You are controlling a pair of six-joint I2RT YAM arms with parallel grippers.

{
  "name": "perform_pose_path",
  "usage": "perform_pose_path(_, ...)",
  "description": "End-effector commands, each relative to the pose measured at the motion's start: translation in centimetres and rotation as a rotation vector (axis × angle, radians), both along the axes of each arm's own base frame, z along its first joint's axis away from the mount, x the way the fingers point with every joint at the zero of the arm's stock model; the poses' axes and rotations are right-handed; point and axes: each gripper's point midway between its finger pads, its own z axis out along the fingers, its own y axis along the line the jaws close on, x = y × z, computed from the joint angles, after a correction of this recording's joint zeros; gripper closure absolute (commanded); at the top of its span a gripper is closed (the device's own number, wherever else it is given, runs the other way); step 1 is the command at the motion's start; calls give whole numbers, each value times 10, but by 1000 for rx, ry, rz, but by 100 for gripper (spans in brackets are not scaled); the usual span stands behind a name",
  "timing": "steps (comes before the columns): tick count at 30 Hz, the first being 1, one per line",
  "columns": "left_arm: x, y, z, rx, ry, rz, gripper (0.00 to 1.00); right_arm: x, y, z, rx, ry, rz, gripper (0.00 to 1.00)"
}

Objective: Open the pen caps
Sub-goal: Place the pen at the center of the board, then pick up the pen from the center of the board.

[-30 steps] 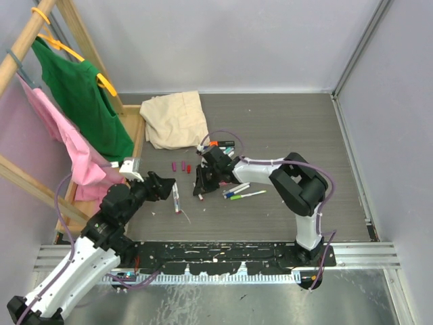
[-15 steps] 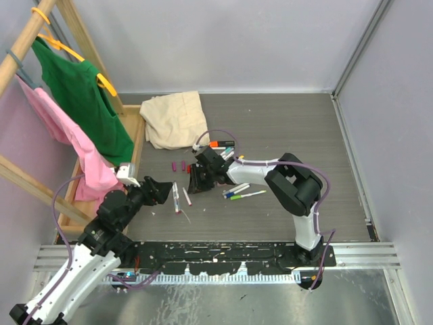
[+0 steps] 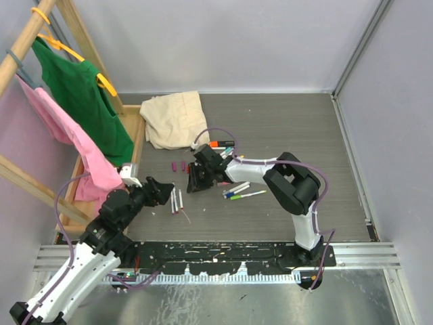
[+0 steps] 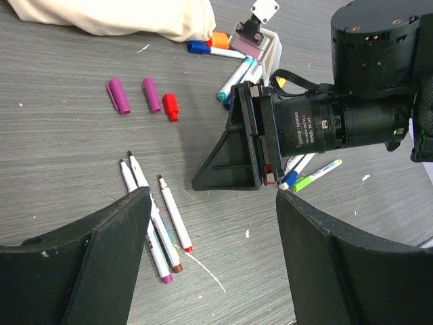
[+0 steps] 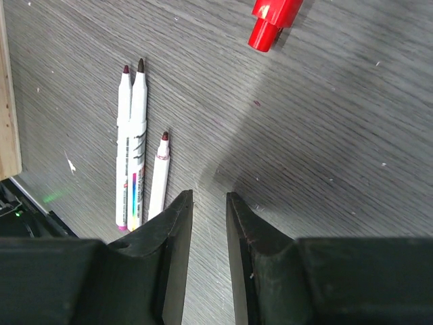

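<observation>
Three loose pen caps lie in a row, two purple [image 4: 118, 95] [image 4: 151, 94] and one red [image 4: 170, 107]; the red cap [image 5: 274, 17] also shows in the right wrist view. Three uncapped white pens [image 4: 152, 217] lie side by side, close to my left gripper [image 4: 213, 203], which stands wide open and empty just beside them. My right gripper [image 5: 208, 198] hovers low over bare table between the red cap and the uncapped pens [image 5: 135, 159]. Its jaws stand a narrow gap apart with nothing in them. Several capped pens [image 3: 238, 191] lie right of the right gripper [image 3: 191, 181].
A thick black marker with an orange cap [image 3: 220, 143] lies behind the right arm. A beige cloth [image 3: 174, 118] sits at the back left. A wooden rack with green [image 3: 84, 101] and pink garments [image 3: 78, 152] stands along the left edge.
My right gripper has parted its jaws a little and shifted left. The third uncapped pen now lies closer to the two near the left gripper. The left arm has drawn back slightly.
</observation>
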Motion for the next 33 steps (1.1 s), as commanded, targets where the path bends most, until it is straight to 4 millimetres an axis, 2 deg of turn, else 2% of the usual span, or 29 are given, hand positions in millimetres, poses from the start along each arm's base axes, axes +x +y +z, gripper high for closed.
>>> perform_pose_path(1,2,-4,2,-23,1,-7,24,9,1,30,25,-74,64,67)
perform_pose_path(2,2,-4,-1,-18,9,-7,24,11,1,37,37,-93,78,67)
perform_pose_path(6,4,-3,-14,18,67,7,24,23,-4,83,103,-218,134,68)
perform_pose_path(11,7,-6,-32,70,156,4,24,40,-28,140,187,-402,268,69)
perform_pose_path(15,10,-17,-35,61,179,-30,24,49,-64,191,283,-548,401,69)
perform_pose_path(19,15,-28,-31,21,152,-63,23,66,-112,232,237,-774,413,69)
perform_pose_path(20,16,-30,-29,11,144,-70,21,71,-124,241,208,-846,401,67)
perform_pose_path(21,17,-32,-27,1,133,-73,18,76,-136,249,172,-917,372,59)
perform_pose_path(23,19,-34,-24,-17,119,-76,10,84,-156,252,107,-1018,326,30)
perform_pose_path(24,20,-35,-23,-23,112,-76,6,86,-160,246,93,-1033,336,19)
perform_pose_path(25,20,-35,-23,-29,106,-76,2,83,-163,235,83,-1020,379,14)
perform_pose_path(27,21,-37,-22,-38,99,-81,1,86,-169,210,64,-960,452,9)
perform_pose_path(33,19,-39,-27,-56,109,-88,1,109,-185,163,-88,-799,517,13)
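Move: The right hand, low over the board, holds nothing; the middle of the loose marker pile lies some 20 cm to its right and 8 cm ahead, about 2 cm lower. At that table height too, the red pen is about 4 cm back and 4 cm left, the teal-capped pen 14 cm ahead and 14 cm right, and the red cap 10 cm straight ahead. From the left hand, the pile is roughly 25 cm right, 16 cm ahead and 16 cm down. Leaving the uncapped pens empty-fingered, the right hand climbs some 24 cm, swinging about 17 cm right and 10 cm forward to over the marker pile, tips tilting up some 50 degrees and fingers spreading wide, then starts sinking. The left hand dips about 7 cm, tipping down, then rises 3 cm while easing right and opening further; neither touches anything. ##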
